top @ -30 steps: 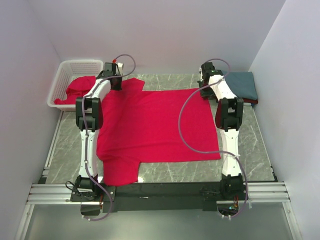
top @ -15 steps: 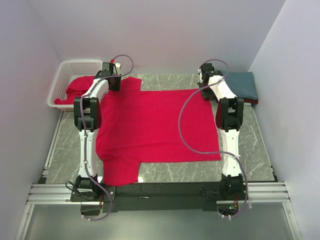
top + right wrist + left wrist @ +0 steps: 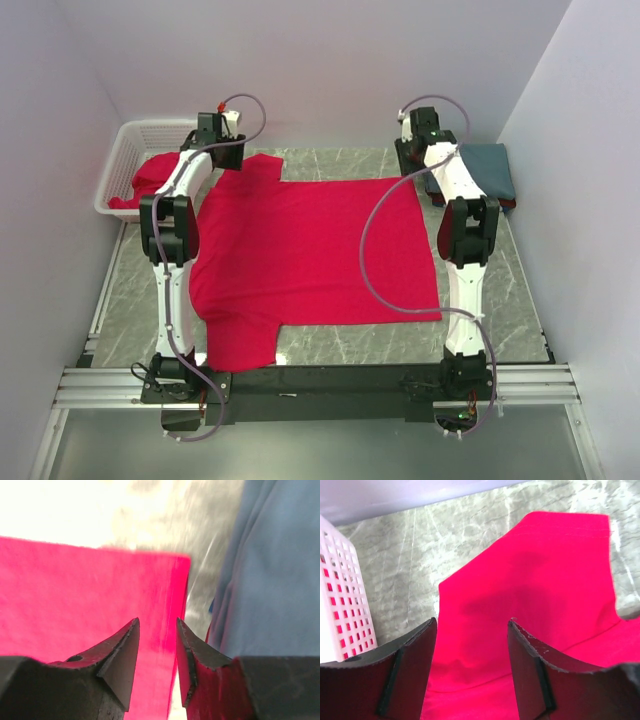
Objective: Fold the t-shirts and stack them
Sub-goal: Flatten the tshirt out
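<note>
A bright red t-shirt (image 3: 310,250) lies spread flat on the marble table, with one sleeve at the far left and another at the near left. My left gripper (image 3: 228,157) hovers open over the far sleeve (image 3: 535,580), its fingers (image 3: 415,650) apart with only cloth below them. My right gripper (image 3: 416,162) hangs open above the shirt's far right corner (image 3: 90,595), holding nothing. A folded teal-blue t-shirt (image 3: 485,170) lies at the back right, and it fills the right side of the right wrist view (image 3: 270,580). More red t-shirts (image 3: 150,180) sit in the basket.
A white lattice basket (image 3: 140,135) stands at the back left, its wall close to my left fingers (image 3: 340,605). A dark red edge (image 3: 508,203) shows under the teal-blue shirt. White walls close in on three sides. Bare marble (image 3: 500,300) shows on the right.
Both grippers have opened and let go of the red shirt's far edge. Both have risen off the cloth. The shirt now lies flat.
</note>
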Tool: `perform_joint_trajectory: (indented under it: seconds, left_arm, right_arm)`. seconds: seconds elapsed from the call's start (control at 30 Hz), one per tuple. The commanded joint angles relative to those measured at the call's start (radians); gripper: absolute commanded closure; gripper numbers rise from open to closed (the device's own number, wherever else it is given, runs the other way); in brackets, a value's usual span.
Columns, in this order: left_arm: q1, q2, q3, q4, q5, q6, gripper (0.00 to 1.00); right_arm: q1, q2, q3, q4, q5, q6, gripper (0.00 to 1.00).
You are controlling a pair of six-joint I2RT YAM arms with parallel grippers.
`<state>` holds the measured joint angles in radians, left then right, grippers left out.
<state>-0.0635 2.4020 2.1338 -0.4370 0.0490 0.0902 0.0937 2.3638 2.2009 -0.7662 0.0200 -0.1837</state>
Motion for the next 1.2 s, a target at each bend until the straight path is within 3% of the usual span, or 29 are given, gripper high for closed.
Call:
perform_joint_trajectory:
  seconds: [0.0, 0.13, 0.37, 0.53, 0.7, 0.93, 1.17]
  left_arm:
    - [0.008, 0.020, 0.075, -0.020, 0.051, 0.017, 0.36]
    - [0.019, 0.031, 0.080, -0.019, 0.086, 0.028, 0.32]
    - [0.021, 0.032, 0.064, -0.026, 0.091, 0.048, 0.33]
    - [0.021, 0.032, 0.041, -0.020, 0.091, 0.062, 0.33]
    - [0.021, 0.048, 0.046, -0.020, 0.091, 0.068, 0.33]
    - [0.021, 0.069, 0.060, -0.020, 0.098, 0.068, 0.32]
    - [0.021, 0.068, 0.034, -0.009, 0.100, 0.068, 0.33]
  right_arm:
    - [-0.006, 0.046, 0.089, 0.019, -0.015, 0.044, 0.58]
    - [-0.006, 0.064, 0.077, 0.056, -0.017, 0.059, 0.58]
    - [-0.009, 0.117, 0.102, 0.134, 0.000, 0.079, 0.55]
    - [-0.014, 0.144, 0.095, 0.179, 0.034, 0.040, 0.49]
    - [-0.026, 0.199, 0.175, 0.127, 0.034, 0.043, 0.47]
    - [-0.045, 0.216, 0.197, 0.120, 0.014, 0.088, 0.30]
    - [-0.052, 0.239, 0.197, 0.101, -0.074, 0.145, 0.31]
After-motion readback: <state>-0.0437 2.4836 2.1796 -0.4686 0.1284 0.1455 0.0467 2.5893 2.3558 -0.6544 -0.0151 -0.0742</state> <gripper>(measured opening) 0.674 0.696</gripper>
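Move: From the right gripper, the red t-shirt's far right corner lies about 6 cm ahead, 3 cm to its right and 8 cm below; the stack of folded shirts is centred some 17 cm to its right, 4 cm farther out and 5 cm down. From the left gripper, the t-shirt's left sleeve lies roughly 4 cm ahead, 7 cm to its right and 7 cm down; the basket is centred about 23 cm to its left, 3 cm ahead and 3 cm lower. Take the right gripper briefly up and forward, then down and farther forward onto the t-shirt's far right corner, ending about 6 cm lower and 5 cm farther out; spread its fingers wider on the way and ease slightly right, so they straddle the corner's side edge. Hold the open left gripper nearly still, then lower it about 4 cm towards the left sleeve, tipping it slightly downward. ##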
